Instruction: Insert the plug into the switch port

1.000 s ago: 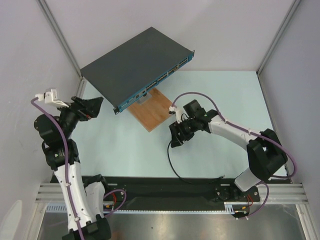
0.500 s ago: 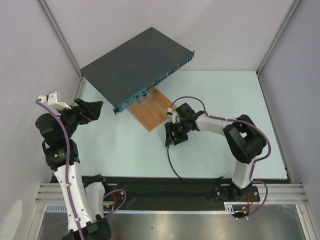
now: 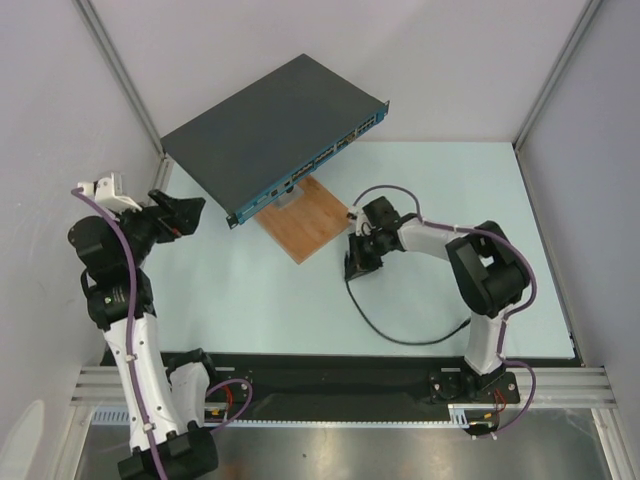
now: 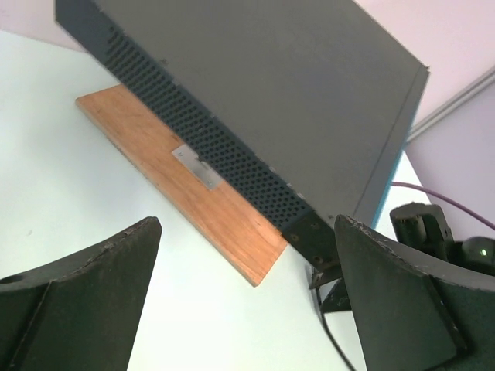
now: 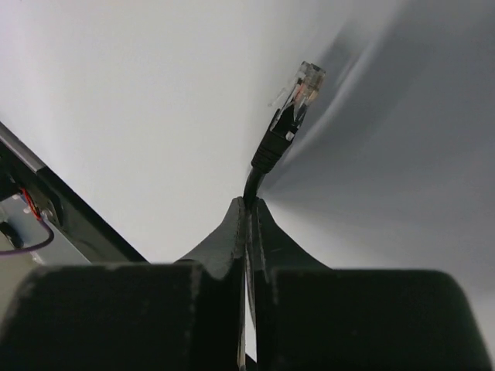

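The plug [image 5: 291, 108], a clear tip on a black boot, sticks out just beyond my right gripper [image 5: 249, 202], which is shut on the thin black cable [image 3: 400, 338] right behind it. In the top view that gripper [image 3: 357, 266] hovers low over the table, right of the wooden board [image 3: 305, 218]. The switch [image 3: 265, 125] is a flat dark-grey box held up tilted above the board, and its row of ports [image 3: 318, 162] on the teal strip faces the right arm. My left gripper [image 3: 187, 212] is open beside the switch's left end, with nothing between its fingers [image 4: 93, 294].
From the left wrist view I see the perforated side of the switch [image 4: 224, 147], the board [image 4: 178, 182] under it and a small grey metal piece [image 4: 193, 166]. Frame posts stand at the back corners. The cable loops across the mat toward the right arm's base.
My right gripper has shut on the cable behind the plug and moved lower. The cable loop has swung out to the right. The left arm barely moved.
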Motion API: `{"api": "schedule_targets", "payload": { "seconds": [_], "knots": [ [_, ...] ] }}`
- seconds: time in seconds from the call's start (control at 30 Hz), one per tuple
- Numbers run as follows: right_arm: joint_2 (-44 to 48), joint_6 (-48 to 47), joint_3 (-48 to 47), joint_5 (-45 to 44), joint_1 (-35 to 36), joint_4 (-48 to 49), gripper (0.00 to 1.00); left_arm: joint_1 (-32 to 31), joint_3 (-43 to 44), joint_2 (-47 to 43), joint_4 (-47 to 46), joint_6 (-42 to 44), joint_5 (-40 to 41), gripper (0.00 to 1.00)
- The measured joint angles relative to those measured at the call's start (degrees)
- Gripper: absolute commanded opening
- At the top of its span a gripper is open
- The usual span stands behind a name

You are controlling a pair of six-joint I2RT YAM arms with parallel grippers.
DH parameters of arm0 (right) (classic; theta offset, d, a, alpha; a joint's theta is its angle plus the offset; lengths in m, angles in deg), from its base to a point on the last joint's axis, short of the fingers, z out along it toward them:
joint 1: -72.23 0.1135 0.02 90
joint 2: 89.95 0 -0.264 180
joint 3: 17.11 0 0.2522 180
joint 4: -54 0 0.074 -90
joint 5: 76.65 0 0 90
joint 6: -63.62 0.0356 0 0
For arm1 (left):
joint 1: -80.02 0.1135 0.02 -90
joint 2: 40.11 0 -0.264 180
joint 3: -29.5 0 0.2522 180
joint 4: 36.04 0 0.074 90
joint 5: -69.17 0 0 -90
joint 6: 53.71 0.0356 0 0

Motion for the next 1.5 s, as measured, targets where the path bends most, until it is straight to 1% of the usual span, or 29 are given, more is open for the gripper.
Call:
{"api": "schedule_targets", "payload": {
  "seconds": [0.13, 0.23, 0.3, 0.37, 0.47, 0.53, 0.67, 0.77, 0.9, 1.0, 1.13, 1.33, 1.5],
  "knots": [
    [3.45, -4.74, 1.01, 3.91, -5.25, -3.61, 0.0, 0.0, 1.7, 0.98, -1.38, -0.31, -3.93, 0.94],
    [9.35, -10.38, 0.42, 8.85, -8.35, -7.52, 0.0, -0.02, 4.11, 2.23, -3.02, -0.92, -8.26, 0.91],
    [13.35, -14.34, -2.08, 12.57, -8.92, -11.02, 0.0, -0.57, 6.38, 3.15, -4.11, -1.16, -10.99, 0.89],
    [16.24, -18.47, -6.93, 16.65, -8.72, -14.88, 0.0, -2.6, 9.05, 4.22, -4.81, -1.07, -12.94, 0.89],
    [18.6, -25.05, -15.37, 22.43, -8.26, -20.76, 0.0, -11.63, 13.68, 6.19, -5.27, 0.5, -14.34, 0.89],
    [19.67, -29.33, -20.24, 25.77, -8.02, -24.61, 0.0, -18.25, 15.02, 6.99, -5.84, 1.16, -15.06, 0.89],
    [22.08, -36.13, -24.7, 30.25, -7.21, -31.58, 0.0, -26.58, 16.44, 9.81, -6.14, 2.16, -16.68, 0.88],
    [23.34, -40.5, -25.73, 31.08, -5.62, -36.39, 0.0, -32.5, 19.17, 14.05, -5.11, 4.55, -16.74, 0.86],
    [25.31, -44.87, -25.88, 29.53, -0.02, -40.09, 0.0, -41.55, 21.7, 20.79, -3.08, 8.59, -16.04, 0.83],
    [26.75, -46.25, -25.9, 28.83, 2.67, -40.87, 0.0, -45.68, 21.7, 23.74, -0.9, 10.34, -14.91, 0.82],
    [27.74, -47.06, -26.91, 28.26, 3.04, -41.53, 0.0, -48.11, 21.7, 24.63, 0.17, 11.47, -14.01, 0.79],
    [27.69, -47.65, -28.02, 28.02, 4.59, -41.55, 0.0, -49.13, 20.96, 23.93, -0.98, 11.45, -14.29, 0.79],
    [27.5, -47.91, -28.92, 28.02, 5.46, -41.75, 0.0, -50.23, 18.67, 23.08, -2.43, 11.08, -14.25, 0.79]
  ]
}}
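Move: The plug lies beside the shut right fingers, which already grip its cable just behind it: about 3 cm ahead of that hand, 1 cm left, level with it, close over the table. From the left hand the plug is roughly 34 cm to the right, 1 cm ahead and 31 cm lower. The wooden board's middle is about 14 cm ahead and 10 cm left of the right hand, and the switch's near front corner some 9 cm ahead, 25 cm left and 13 cm up. The plug is carried up off the table by the right hand, which keeps its shut grip on the cable, rises some 30 cm and then draws back about 12, rolling a lot as its fingers lift towards level, still pointing left. The left hand sweeps about 26 cm right towards the plug, humping up on the way and easing back a little, turning roughly 65 degrees clockwise to face the right hand; its fingers narrow slightly but stay mostly open. ##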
